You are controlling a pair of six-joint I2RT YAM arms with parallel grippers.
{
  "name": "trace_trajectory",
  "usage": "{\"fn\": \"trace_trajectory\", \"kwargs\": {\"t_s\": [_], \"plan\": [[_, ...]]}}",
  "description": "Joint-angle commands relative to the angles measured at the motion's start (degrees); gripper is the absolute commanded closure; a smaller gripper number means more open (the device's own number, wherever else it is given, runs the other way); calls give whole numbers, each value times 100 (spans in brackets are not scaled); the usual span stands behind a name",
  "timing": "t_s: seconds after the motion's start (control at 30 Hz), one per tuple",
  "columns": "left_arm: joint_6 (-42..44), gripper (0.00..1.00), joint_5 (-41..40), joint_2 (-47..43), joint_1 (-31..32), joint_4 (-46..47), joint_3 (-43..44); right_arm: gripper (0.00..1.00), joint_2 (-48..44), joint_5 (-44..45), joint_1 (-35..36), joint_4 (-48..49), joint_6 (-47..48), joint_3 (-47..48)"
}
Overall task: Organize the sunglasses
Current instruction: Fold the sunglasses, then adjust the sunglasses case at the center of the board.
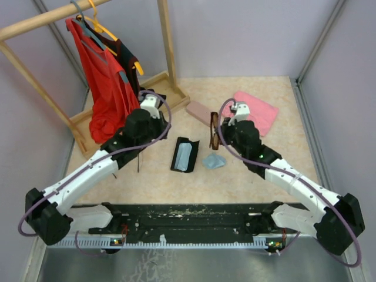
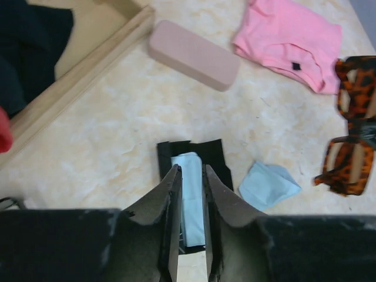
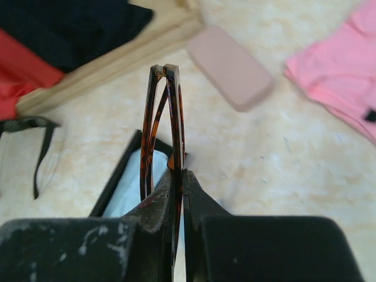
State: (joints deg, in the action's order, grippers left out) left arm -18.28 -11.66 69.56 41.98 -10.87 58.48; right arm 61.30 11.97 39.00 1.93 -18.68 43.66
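The reddish-brown tortoiseshell sunglasses (image 1: 214,130) (image 2: 351,126) (image 3: 160,117) hang folded and on edge above the table, and my right gripper (image 1: 223,133) (image 3: 179,171) is shut on their frame. Below and left of them lies an open black case (image 1: 185,154) (image 2: 167,154) (image 3: 117,176) with pale blue lining. The black-framed pair (image 3: 42,154) lies on the table to the left, near the rack base. My left gripper (image 1: 162,127) (image 2: 191,170) hovers over the black case, jaws a little apart with nothing between them.
A closed pink case (image 1: 200,111) (image 2: 192,54) lies behind the black one. A pink cloth (image 1: 258,111) is at the back right, and a small blue wipe (image 1: 214,161) (image 2: 268,184) lies beside the black case. A wooden clothes rack (image 1: 167,88) with a red garment (image 1: 108,88) stands back left.
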Motion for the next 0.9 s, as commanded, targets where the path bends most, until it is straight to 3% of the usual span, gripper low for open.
{"fn": "trace_trajectory", "kwargs": {"t_s": [0.0,0.17,0.33,0.5,0.67,0.87], "plan": [[-241,68,427,-280,-441,333,-561,100,-257,-509,-693,-1184,-996,29],[-717,57,705,-85,-679,883,-1286,100,-132,-897,-745,-1629,-1113,-47],[-892,56,1057,276,-1008,1360,-1629,100,-87,-870,-754,-1784,-1068,-8],[-949,56,1167,454,-1227,1737,-1798,100,-121,-1481,-963,-1443,-863,-73],[-975,57,1479,724,-1260,1992,-1878,100,230,-2985,-1812,-1035,-1156,-536],[-998,57,1770,927,-1259,2099,-2096,100,398,-2733,-1905,-1216,-1474,-550]]}}
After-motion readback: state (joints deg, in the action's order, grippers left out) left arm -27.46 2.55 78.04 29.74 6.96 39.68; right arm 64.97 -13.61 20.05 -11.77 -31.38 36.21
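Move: The folded sunglasses are already held in the right hand; the loose blue cloth lies about 21 cm below that hand, 2 cm back and 2 cm left. The open black case stands some 16 cm left of the hand and 1 cm ahead, the pink case 23 cm ahead and 6 cm left, both equally low. From the empty left hand, the black case is about 4 cm ahead, 5 cm right and 22 cm down. The sunglasses, kept pinched in the right hand, come down about 12 cm towards the table beside the blue cloth while shifting some 5 cm right and a little back, the wrist tipping the fingertips down by roughly 30 degrees. The left hand sinks some 14 cm beside the open black case, drifting left, tips down a little and spreads its barely parted fingers wider. ##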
